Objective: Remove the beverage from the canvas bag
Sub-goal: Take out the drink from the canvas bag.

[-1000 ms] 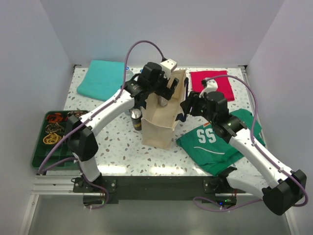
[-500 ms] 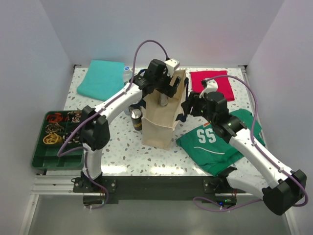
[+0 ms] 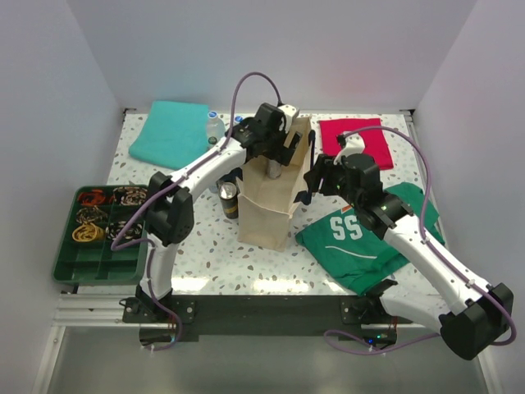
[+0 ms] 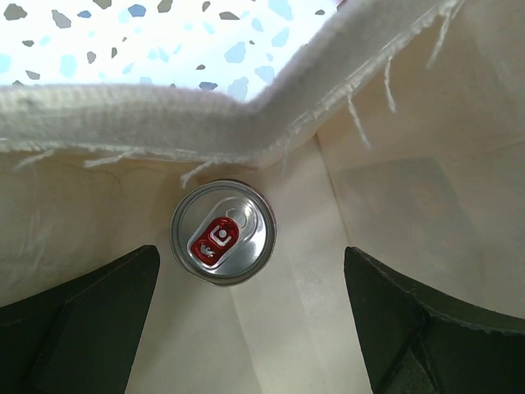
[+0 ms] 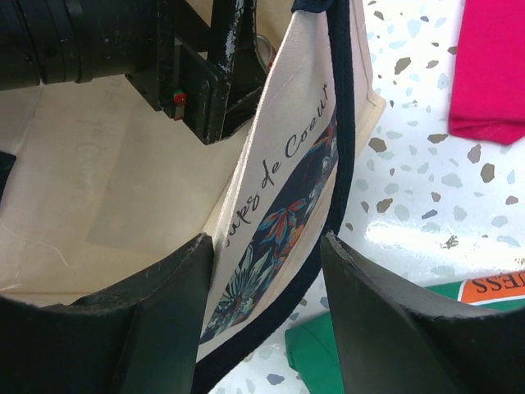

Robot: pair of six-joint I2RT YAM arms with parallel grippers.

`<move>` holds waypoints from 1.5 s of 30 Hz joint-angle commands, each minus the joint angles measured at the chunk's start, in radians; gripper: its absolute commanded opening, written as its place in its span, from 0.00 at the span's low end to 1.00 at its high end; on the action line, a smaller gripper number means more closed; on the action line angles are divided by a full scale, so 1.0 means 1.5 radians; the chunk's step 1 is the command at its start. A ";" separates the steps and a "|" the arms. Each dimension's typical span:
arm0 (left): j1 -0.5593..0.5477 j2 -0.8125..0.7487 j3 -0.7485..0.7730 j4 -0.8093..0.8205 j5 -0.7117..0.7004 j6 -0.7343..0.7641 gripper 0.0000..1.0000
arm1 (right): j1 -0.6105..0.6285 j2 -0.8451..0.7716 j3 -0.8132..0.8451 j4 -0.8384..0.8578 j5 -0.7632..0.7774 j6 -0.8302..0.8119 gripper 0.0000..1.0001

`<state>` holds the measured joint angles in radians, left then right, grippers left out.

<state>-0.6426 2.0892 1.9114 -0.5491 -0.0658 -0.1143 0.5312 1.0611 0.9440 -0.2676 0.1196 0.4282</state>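
The canvas bag stands upright mid-table, beige with navy straps. In the left wrist view the beverage, a silver can with a red tab, stands on the bag's floor. My left gripper hangs inside the bag's mouth, above the can. It is open, and the can sits ahead of the gap between the fingers, untouched. My right gripper is at the bag's right rim. It is open, and its fingers straddle the printed side wall and a navy strap with gaps on both sides.
A dark can stands on the table just left of the bag, and a water bottle behind it. A teal cloth lies back left, a red cloth back right, a green jersey under my right arm. A green tray sits far left.
My left arm has swung its elbow rightward and its gripper has sunk a little deeper into the bag's mouth. My right gripper has widened slightly at the rim.
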 commanded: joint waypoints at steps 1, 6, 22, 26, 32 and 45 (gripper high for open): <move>0.005 0.005 0.031 -0.014 -0.022 -0.016 1.00 | 0.001 0.003 0.011 -0.003 0.024 -0.013 0.59; 0.005 0.018 0.025 0.004 -0.022 -0.011 1.00 | 0.001 0.005 0.011 -0.002 0.023 -0.012 0.60; 0.013 0.052 0.033 0.029 0.005 -0.014 0.92 | 0.001 0.006 0.010 -0.008 0.029 -0.018 0.60; 0.012 0.055 0.023 0.026 -0.012 -0.019 0.88 | 0.001 0.006 0.010 -0.009 0.029 -0.018 0.60; 0.012 0.046 -0.001 0.043 -0.019 -0.019 0.88 | 0.002 0.003 0.008 -0.008 0.031 -0.018 0.60; 0.013 0.034 -0.014 0.036 -0.014 -0.009 0.17 | 0.001 0.005 0.011 -0.010 0.030 -0.019 0.60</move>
<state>-0.6304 2.1647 1.9156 -0.4957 -0.0818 -0.1303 0.5312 1.0611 0.9440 -0.2771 0.1394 0.4183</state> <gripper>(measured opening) 0.587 0.600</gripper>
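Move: The can left in the canvas bag stands a couple of centimetres ahead of the left hand and about 1 cm to its left, its middle some 7 cm below. Outside the bag, the dark can is about 15 cm to this hand's left and 8 cm back, and a clear bottle about 12 cm left and 10 cm ahead, both about as low. From the right hand, the can in the bag is roughly 13 cm ahead, 9 cm left and 15 cm below. Down into the bag by about 3 cm, easing forward some 1.5 cm with hardly any wrist turn, the left hand sinks in two short steps with its wide-open fingers around the can. At the bottom the fingers close to a little over half open, taking hold of the can's upper part. The right hand stays put, half-open fingers still astride the bag's right wall. ##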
